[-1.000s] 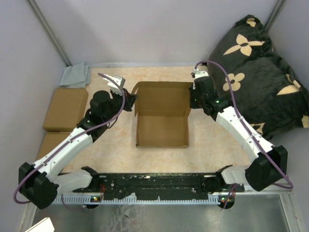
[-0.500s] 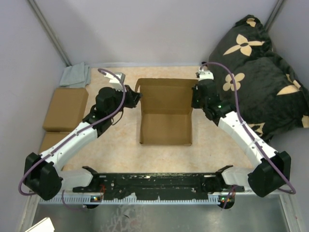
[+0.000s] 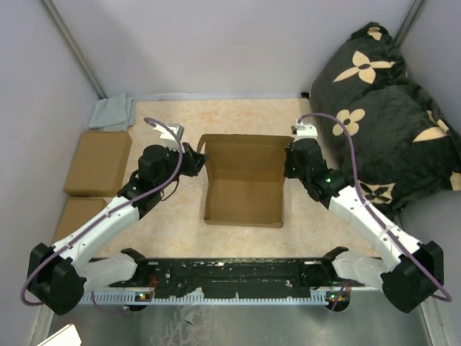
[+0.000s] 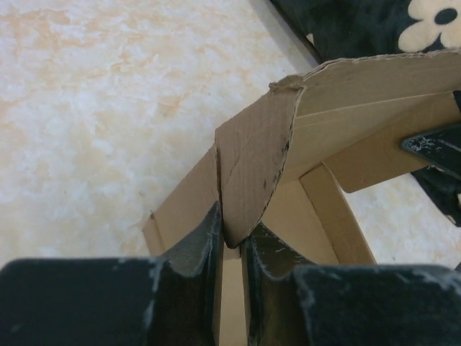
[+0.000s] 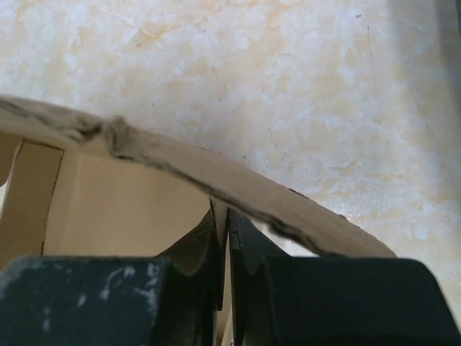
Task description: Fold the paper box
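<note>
The paper box [image 3: 243,182] is a brown cardboard blank, partly set up, open on top, in the middle of the table. My left gripper [image 3: 199,160] is starting to open on its upper left side flap; the left wrist view shows the rounded flap [image 4: 252,173] between the fingers. My right gripper [image 3: 288,160] is shut on the upper right wall; the right wrist view shows a thin cardboard edge [image 5: 223,216] clamped between the fingers, under a curved flap [image 5: 216,176]. The lid panel stands at the back.
Two ready-made brown boxes [image 3: 97,163] lie at the left edge, one nearer [image 3: 68,214]. A grey cloth [image 3: 112,113] lies at the back left. A black flowered cushion [image 3: 382,108] fills the right side. The arm bases' rail [image 3: 230,274] runs along the near edge.
Both grippers and the box shifted toward the back, then came back slightly toward the near edge and left. The right grip on the box stayed shut; the left began to open.
</note>
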`<action>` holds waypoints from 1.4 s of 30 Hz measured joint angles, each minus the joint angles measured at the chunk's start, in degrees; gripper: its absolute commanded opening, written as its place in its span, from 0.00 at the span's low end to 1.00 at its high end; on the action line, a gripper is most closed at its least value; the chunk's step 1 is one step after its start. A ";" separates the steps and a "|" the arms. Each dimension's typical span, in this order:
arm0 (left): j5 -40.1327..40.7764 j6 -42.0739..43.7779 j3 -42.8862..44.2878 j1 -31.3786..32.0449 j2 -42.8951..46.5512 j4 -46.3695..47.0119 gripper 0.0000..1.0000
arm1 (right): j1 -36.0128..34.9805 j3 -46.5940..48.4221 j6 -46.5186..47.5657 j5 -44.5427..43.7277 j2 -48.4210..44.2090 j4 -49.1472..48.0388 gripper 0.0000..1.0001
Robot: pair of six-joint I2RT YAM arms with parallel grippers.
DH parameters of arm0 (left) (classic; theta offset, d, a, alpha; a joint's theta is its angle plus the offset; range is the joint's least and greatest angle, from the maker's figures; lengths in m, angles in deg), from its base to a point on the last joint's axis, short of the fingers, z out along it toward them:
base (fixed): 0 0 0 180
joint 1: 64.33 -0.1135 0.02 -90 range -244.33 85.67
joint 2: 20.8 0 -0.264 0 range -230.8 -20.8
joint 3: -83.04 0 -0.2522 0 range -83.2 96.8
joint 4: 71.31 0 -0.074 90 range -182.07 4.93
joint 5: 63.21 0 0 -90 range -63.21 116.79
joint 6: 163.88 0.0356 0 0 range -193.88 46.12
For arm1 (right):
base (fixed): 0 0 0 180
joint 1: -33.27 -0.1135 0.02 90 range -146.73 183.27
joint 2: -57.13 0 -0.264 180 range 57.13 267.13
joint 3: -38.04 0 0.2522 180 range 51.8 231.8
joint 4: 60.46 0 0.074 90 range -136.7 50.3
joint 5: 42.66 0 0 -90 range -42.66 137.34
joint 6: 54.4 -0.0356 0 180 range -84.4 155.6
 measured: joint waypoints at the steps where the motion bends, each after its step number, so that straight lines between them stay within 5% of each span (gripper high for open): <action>1: -0.07 -0.11 -0.52 0.11 0.48 0.02 0.20 | -0.61 -0.68 -0.22 -0.48 -0.81 -0.20 0.07; 11: -0.87 -1.99 -4.13 1.81 4.02 -2.21 0.23 | -7.06 -7.32 -3.74 -7.48 -6.54 -3.13 0.10; 17: -0.63 -1.90 -5.88 2.45 5.57 -5.75 0.35 | -11.23 -8.79 -5.68 -12.04 -6.54 -4.02 0.17; 31: 3.96 -1.11 -7.10 2.58 11.10 -18.12 0.36 | -12.48 -14.99 -11.28 -10.03 -10.64 3.10 0.17; 34: 4.26 -1.11 -7.10 2.58 11.08 -18.80 0.37 | -12.48 -14.75 -11.19 -9.73 -8.83 2.49 0.25; 37: 4.42 -1.11 -7.10 2.58 11.19 -19.39 0.39 | -12.48 -13.57 -11.06 -9.66 -5.33 2.43 0.44; 42: 5.25 -1.14 -7.39 2.58 12.90 -20.00 0.41 | -12.48 -12.76 -10.25 -10.16 -3.41 1.92 0.44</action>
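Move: Both hands are at the lid's two upright ends. From the left hand, the lid's middle lies about 12 cm to the right, 1 cm ahead and 3 cm lower; from the right hand it is some 12 cm to the left, level front to back and at about its height. The open tray's middle is roughly 10 cm back from either hand, 12 cm right of the left one and 12 cm left of the right one, some 17 and 13 cm below them. Back towards the robot and down go both hands together, about 6 cm each way, bringing the raised lid's ends back over the tray. The left hand then veers some 4 cm outward to its left, tips down about 10 degrees and opens moderately, coming clear of the lid's left flap; the right hand's nearly shut fingers open to almost half at the end, letting go of the right flap. ##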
